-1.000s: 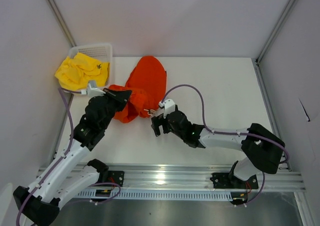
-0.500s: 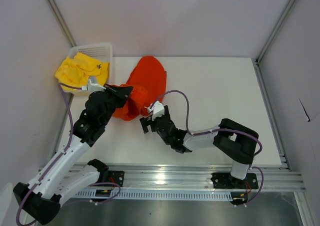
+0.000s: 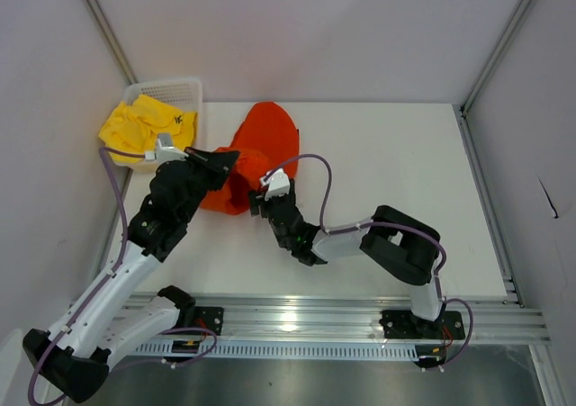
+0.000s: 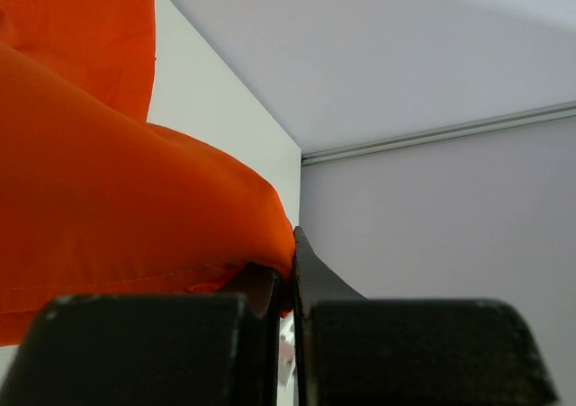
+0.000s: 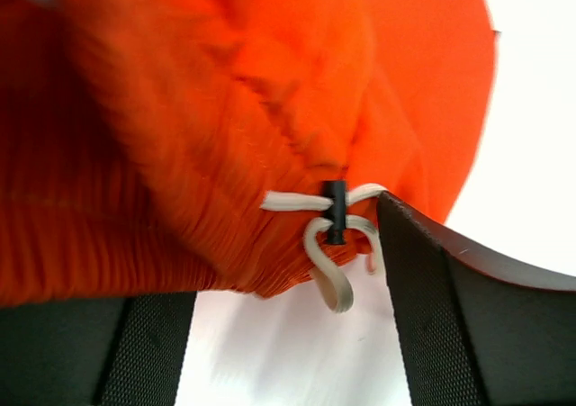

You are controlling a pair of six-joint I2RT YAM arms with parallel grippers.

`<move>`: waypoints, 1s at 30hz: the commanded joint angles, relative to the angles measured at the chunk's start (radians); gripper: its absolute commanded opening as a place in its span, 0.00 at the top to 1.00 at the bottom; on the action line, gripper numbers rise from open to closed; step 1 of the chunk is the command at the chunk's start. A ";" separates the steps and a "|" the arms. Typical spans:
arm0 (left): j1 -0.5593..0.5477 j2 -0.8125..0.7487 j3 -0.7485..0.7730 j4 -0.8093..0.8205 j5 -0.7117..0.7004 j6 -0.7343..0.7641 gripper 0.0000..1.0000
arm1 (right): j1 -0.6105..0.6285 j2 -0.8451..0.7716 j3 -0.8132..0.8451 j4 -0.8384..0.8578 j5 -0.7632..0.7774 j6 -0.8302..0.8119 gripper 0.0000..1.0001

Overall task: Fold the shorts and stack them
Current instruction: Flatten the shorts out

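The orange-red shorts (image 3: 266, 140) lie crumpled on the white table, left of the middle. My left gripper (image 3: 226, 161) is shut on their left edge and holds a fold of the fabric (image 4: 108, 199) up off the table, pinched between the left gripper's (image 4: 290, 264) black fingers. My right gripper (image 3: 262, 202) is open at the shorts' near edge. In the right wrist view the gathered waistband (image 5: 207, 154) and its white drawstring (image 5: 329, 260) sit between the right gripper's (image 5: 279, 275) spread fingers. The yellow shorts (image 3: 147, 125) hang bunched over the basket's front.
A white mesh basket (image 3: 169, 89) stands at the table's back left corner, against the left wall. A metal frame post (image 3: 493, 44) rises at the back right. The right arm's purple cable (image 3: 317, 167) loops above the table beside the orange shorts.
My right arm has swung left and forward, bringing its gripper up to the orange shorts' waistband. The left gripper has shifted slightly, still holding the fabric.
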 commanded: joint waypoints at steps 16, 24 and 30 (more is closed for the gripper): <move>-0.005 -0.039 0.108 -0.007 -0.009 0.003 1.00 | -0.173 -0.221 -0.157 -0.077 -0.128 -0.011 0.34; -0.005 -0.057 0.126 -0.025 0.003 0.005 1.00 | -0.248 -0.199 -0.105 -0.199 -0.344 0.072 0.49; -0.003 -0.059 0.158 -0.040 0.003 0.011 1.00 | -0.268 -0.205 -0.134 -0.235 -0.330 0.132 0.50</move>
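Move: Just ahead of the open right fingers, about 5 cm forward, 1 cm left and roughly level, is the drawstring part of the orange shorts' waistband. The pinched corner in the left hand stands some 9 cm to the right hand's left, 1 cm back and 17 cm higher; the far leg lies on the table about 18 cm ahead, straight in line, 12 cm down. From the left hand the drawstring lies 6 cm forward, 8 cm right and 17 cm below. Sweeping about 8 cm to its right and 4 cm forward, the right hand works along the waistband by the drawstring, rising slightly midway, then sinking with its fingers tipping down some 10 degrees. Its fingers narrow from wide to half open, the left finger seemingly hooked in the waistband. The left hand keeps its pinch and lifts its corner about 3 cm. ##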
